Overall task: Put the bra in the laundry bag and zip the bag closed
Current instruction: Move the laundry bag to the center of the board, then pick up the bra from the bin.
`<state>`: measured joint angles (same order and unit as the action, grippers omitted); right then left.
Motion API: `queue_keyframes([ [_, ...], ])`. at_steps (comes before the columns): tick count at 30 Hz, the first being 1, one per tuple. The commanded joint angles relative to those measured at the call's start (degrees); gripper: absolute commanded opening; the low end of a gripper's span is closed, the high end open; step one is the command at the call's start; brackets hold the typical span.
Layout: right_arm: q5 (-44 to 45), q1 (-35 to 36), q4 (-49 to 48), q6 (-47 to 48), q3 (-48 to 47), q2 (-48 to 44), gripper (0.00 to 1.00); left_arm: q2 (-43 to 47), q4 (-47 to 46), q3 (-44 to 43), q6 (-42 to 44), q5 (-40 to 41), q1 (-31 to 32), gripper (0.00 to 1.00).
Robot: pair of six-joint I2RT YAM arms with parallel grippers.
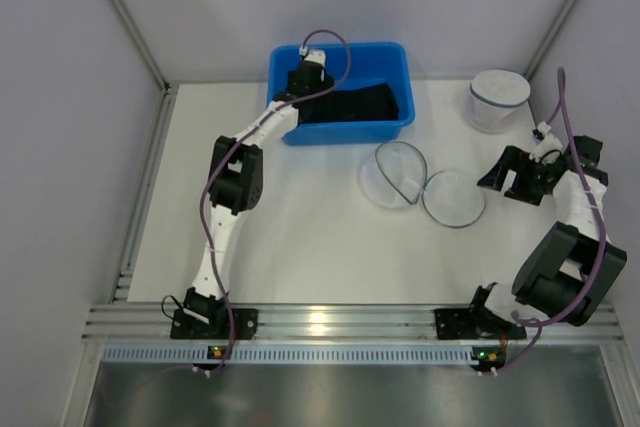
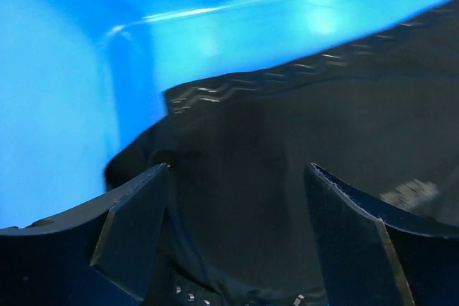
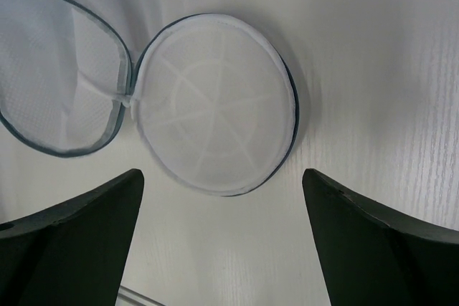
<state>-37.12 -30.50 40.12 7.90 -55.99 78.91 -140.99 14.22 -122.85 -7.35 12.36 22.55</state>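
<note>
The black bra [image 1: 358, 104] lies in a blue bin [image 1: 340, 55] at the back of the table. My left gripper [image 1: 303, 81] reaches down into the bin's left end. In the left wrist view it [image 2: 238, 168] is open, the bra [image 2: 287, 134] spread close below and between its fingers. The white mesh laundry bag lies unzipped in two round halves, one cupped [image 1: 394, 175] and one flat [image 1: 453, 197]. My right gripper [image 1: 508, 177] hovers just right of the flat half, open and empty. From the right wrist, the flat half [image 3: 215, 130] and cupped half [image 3: 57, 84] lie ahead of the gripper [image 3: 222, 173].
A second round white mesh bag [image 1: 498, 99] stands zipped at the back right. Grey walls close in the table on the left and right. An aluminium rail [image 1: 320, 322] runs along the near edge by the arm bases.
</note>
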Motion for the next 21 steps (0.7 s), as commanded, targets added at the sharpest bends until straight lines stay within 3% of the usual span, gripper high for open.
queue_keyframes([
  [1,-2.42,-0.7,1.28,0.1,-0.62,-2.01,0.93,-0.16,-1.39,-2.75,-0.47,9.34,0.39,0.81],
  [6,-4.18,-0.7,1.54,0.01,-0.26,-2.1,0.93,-1.65,-1.39,-2.75,-1.96,14.18,1.01,0.79],
  [16,-4.8,-0.7,3.03,1.06,-1.84,-1.75,0.93,-5.35,-0.95,-2.66,-2.58,11.46,1.36,0.75],
  [19,-5.06,-0.7,3.56,1.24,-2.46,-1.31,0.92,-5.7,-0.95,-2.75,-3.02,9.0,1.36,0.53],
  [21,-5.24,-0.7,3.74,1.24,-2.72,-1.31,0.92,-5.44,-1.12,-3.1,-3.28,8.04,1.36,0.25],
])
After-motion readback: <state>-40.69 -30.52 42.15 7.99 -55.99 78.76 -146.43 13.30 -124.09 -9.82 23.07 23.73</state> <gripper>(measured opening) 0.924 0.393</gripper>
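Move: The black garment lies crumpled in the blue box, its middle about 8 cm to the left hand's right, 1 or 2 cm back and some 5 cm down; its left end is nearly under the open fingers. The box's middle is also some 8 cm right, 1 cm ahead, about 1 cm below. The opened laundry bag is roughly 33 cm right, 30 cm back and 8 cm lower. From the right hand, the garment lies about 32 cm ahead and 42 cm left. At the black garment's left end, inside the blue box, the left hand first slides about 2.5 cm left with the wrist turning some 10 degrees counter-clockwise. It then drops about 4.5 cm onto the cloth, easing barely 1 cm back right. Near the bottom the wide-open fingers close to less than half their opening and pinch the cloth between their tips. ##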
